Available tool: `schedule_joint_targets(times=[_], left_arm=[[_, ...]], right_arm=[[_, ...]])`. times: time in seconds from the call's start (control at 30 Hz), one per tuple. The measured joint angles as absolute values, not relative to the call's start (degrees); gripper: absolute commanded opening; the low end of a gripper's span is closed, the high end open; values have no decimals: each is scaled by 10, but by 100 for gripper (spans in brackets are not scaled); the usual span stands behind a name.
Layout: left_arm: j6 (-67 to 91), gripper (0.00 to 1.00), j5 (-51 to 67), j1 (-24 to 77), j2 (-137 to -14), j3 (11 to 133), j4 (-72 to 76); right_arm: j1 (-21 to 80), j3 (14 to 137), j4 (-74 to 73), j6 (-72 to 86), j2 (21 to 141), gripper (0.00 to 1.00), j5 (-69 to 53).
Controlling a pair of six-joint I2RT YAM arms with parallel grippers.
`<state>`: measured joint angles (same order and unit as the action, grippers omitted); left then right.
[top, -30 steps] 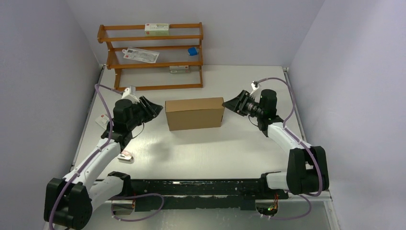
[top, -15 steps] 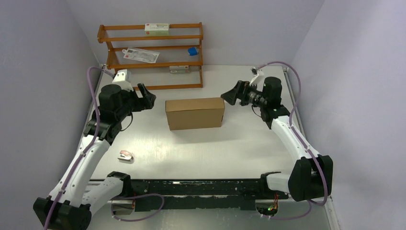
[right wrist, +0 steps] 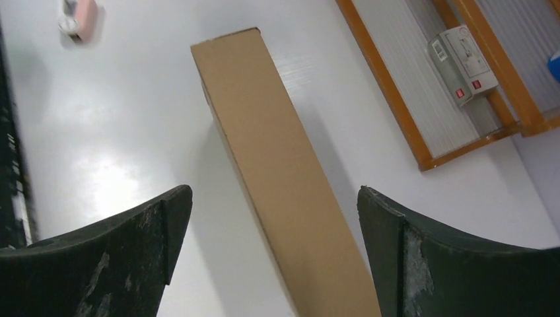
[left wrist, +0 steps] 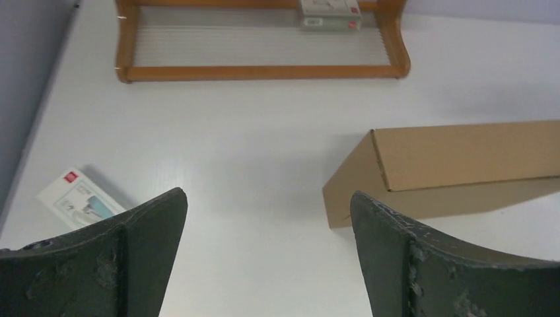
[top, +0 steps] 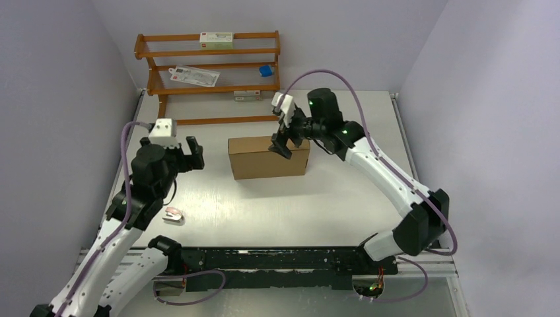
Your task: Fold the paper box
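Observation:
The paper box (top: 264,158) is a plain brown cardboard box, folded shut, lying on the white table (top: 284,205) near its middle. My right gripper (top: 284,136) hovers above the box's right end, open, touching nothing. In the right wrist view the box (right wrist: 277,165) runs lengthwise between the spread fingers of the right gripper (right wrist: 274,196). My left gripper (top: 192,152) is open and stands apart from the box, to its left. In the left wrist view the box's left end (left wrist: 455,165) lies to the right of the left gripper (left wrist: 267,198), and bare table lies between the fingers.
An orange-brown wooden rack (top: 208,79) with small white cartons stands at the back left. A white carton (left wrist: 78,198) lies on the table at the far left. A small pink and white object (top: 173,214) lies near the front left. A black rail (top: 277,259) runs along the near edge.
Both grippers have opened wide. The right arm has swung left from beside the box to above its right end. The left arm has drawn back from the box and risen.

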<state>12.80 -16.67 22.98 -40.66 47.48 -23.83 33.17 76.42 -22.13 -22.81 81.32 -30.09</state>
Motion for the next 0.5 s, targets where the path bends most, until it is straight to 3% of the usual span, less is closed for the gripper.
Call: schedule_joint_targets(times=[0.5], left_arm=[[122,98,-217,231,-369,449,-238]], right_arm=[[411,950,-407,-460,997,100,-230]])
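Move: From the right hand, which is empty and wide open, the box stands almost straight below: its middle is about 20 cm down, 2 cm ahead and 2 cm to the left. The wooden rack stands some 26 cm ahead and 18 cm left, with the grey carton on its bottom shelf about 29 cm ahead and 9 cm left. From the left hand the box is about 24 cm right, 5 cm ahead and 19 cm lower. Sinking over the closed box, the right hand comes down about 5 cm while sliding a similar distance left along its length, fingers still wide open. Its fingertips tip down some 20 degrees as it swings slightly counter-clockwise, bringing the fingers to either side of the box top, not yet visibly touching. The left hand eases about 2 cm left, farther from the box, and stops, still open. ##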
